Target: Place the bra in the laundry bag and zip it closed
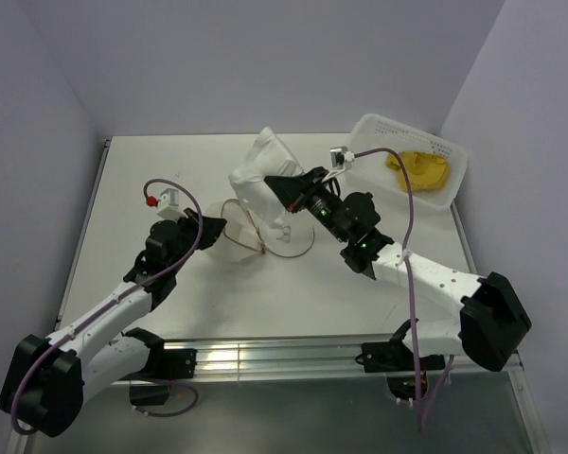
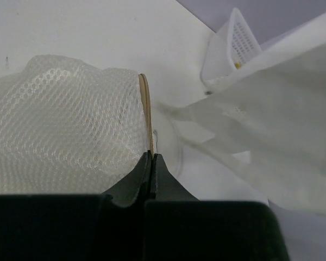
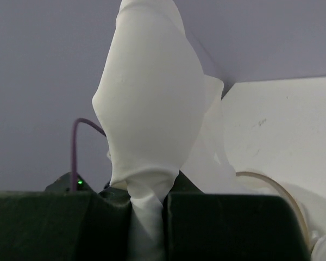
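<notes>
The laundry bag (image 1: 265, 189) stands open mid-table, a cream-white mesh pouch with a tan-edged rim (image 1: 265, 248). My right gripper (image 1: 286, 189) is shut on the white bra (image 3: 146, 109) and holds it raised above the table. My left gripper (image 1: 218, 227) is shut on the bag's tan rim (image 2: 145, 109), with the mesh wall (image 2: 65, 125) to its left. The mustard-yellow cloth (image 1: 418, 168) lies in the white perforated basket (image 1: 379, 128) at the far right, apart from both grippers. No zip pulls show.
The basket (image 2: 236, 43) sits against the back right corner by the wall. Bare white tabletop (image 1: 170, 170) lies left and front of the bag. A metal rail runs along the table's near edge (image 1: 284, 355).
</notes>
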Controlling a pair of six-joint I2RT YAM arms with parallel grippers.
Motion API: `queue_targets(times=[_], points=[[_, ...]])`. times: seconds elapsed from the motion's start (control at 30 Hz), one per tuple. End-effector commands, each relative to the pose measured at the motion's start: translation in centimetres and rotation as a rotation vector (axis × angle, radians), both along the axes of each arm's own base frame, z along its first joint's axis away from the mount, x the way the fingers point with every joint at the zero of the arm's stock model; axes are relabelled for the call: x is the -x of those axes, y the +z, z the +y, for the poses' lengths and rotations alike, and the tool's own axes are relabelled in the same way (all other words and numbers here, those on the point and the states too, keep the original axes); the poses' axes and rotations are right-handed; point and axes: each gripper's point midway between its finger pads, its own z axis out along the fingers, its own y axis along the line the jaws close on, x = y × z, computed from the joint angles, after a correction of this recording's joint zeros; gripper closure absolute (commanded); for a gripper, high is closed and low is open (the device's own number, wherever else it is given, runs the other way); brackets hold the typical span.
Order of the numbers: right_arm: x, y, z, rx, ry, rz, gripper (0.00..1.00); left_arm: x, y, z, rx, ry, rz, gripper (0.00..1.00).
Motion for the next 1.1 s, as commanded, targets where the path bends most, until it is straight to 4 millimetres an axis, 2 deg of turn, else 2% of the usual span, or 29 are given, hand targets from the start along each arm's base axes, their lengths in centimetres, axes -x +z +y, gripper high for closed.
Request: queue_targets(times=[0.0,0.03,0.07,0.17,0.2,0.27,0.3,0.37,0.4,0.5,0.63,0.67,0.7,0.77,0.83,0.9,1.07], points=[[-0.5,0.1,0.0,-0.116,-0.022,-0.004,1.0,0.6,1.2,-0.4,0.046,-0.027,-0.051,1.0],[-0.8,-1.5,0.7,-0.099,-0.006,0.029,1.0,0.7,0.9,-0.4,0.044,-0.028,-0.045,1.0],[-0.5,-2.0,1.4,-0.103,0.022,0.044,1.0,0.9,0.5,-0.4,0.046,-0.027,-0.039,1.0],[-0.2,-5.6,3.0,-0.06,0.046,0.114,1.0,1.1,-0.1,-0.3,0.053,-0.025,-0.033,1.0],[-0.5,-7.2,3.5,-0.035,0.051,0.144,1.0,1.1,-0.1,-0.3,0.055,-0.027,-0.035,1.0],[-0.8,-8.6,4.3,-0.014,0.061,0.177,1.0,1.2,0.1,-0.4,0.059,-0.032,-0.043,1.0],[-0.9,-10.4,5.1,0.019,0.083,0.201,1.0,1.2,0.1,-0.3,0.06,-0.03,-0.045,1.0],[-1.0,-11.8,6.1,0.061,0.095,0.211,1.0,1.2,0.1,-0.2,0.051,-0.025,-0.046,1.0],[-1.0,-13.6,6.8,0.095,0.109,0.238,1.0,1.2,0.2,-0.2,0.053,-0.027,-0.048,1.0],[-0.3,-16.3,7.7,0.144,0.144,0.279,1.0,1.2,0.4,-0.2,0.055,-0.026,-0.055,1.0],[0.8,-18.8,8.4,0.204,0.198,0.324,1.0,0.9,0.9,-0.3,0.059,-0.026,-0.071,1.0],[0.9,-18.7,8.8,0.217,0.212,0.325,1.0,0.8,1.2,-0.4,0.059,-0.027,-0.075,1.0],[1.1,-19.7,9.2,0.243,0.23,0.343,1.0,0.7,1.4,-0.4,0.058,-0.027,-0.08,1.0],[1.9,-20.1,10.1,0.267,0.284,0.347,1.0,0.4,1.9,-0.6,0.054,-0.033,-0.091,1.0],[2.5,-21.8,10.6,0.317,0.313,0.383,1.0,0.2,2.2,-0.7,0.051,-0.036,-0.098,1.0],[3.3,-22.3,11.4,0.347,0.347,0.386,1.0,0.1,2.4,-0.7,0.046,-0.036,-0.107,1.0],[3.8,-24.2,11.3,0.383,0.344,0.447,1.0,-0.3,3.2,-0.8,0.047,-0.034,-0.133,1.0]])
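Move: The bag's open mouth, where the bra in the right hand is to go, lies about 13 cm to the right hand's left, level with it fore and aft, and some 26 cm below. The left fingers holding the rim are about 17 cm left and 17 cm below, straight across; the round bag lid lies 4 cm back, 2 cm left and 32 cm down. From the left hand, the mouth's middle is about 5 cm right, 1 cm back and 8 cm below. The right hand keeps its pinch on the bra and drops fast, some 24 cm, while travelling about 10 cm left and finally easing back a little, its wrist tipping over from pointing slightly up to slightly down, to bring the hanging cup into the bag's mouth. The left fingers stay shut on the zip rim and hold it up, settling only a centimetre or two down and back. ##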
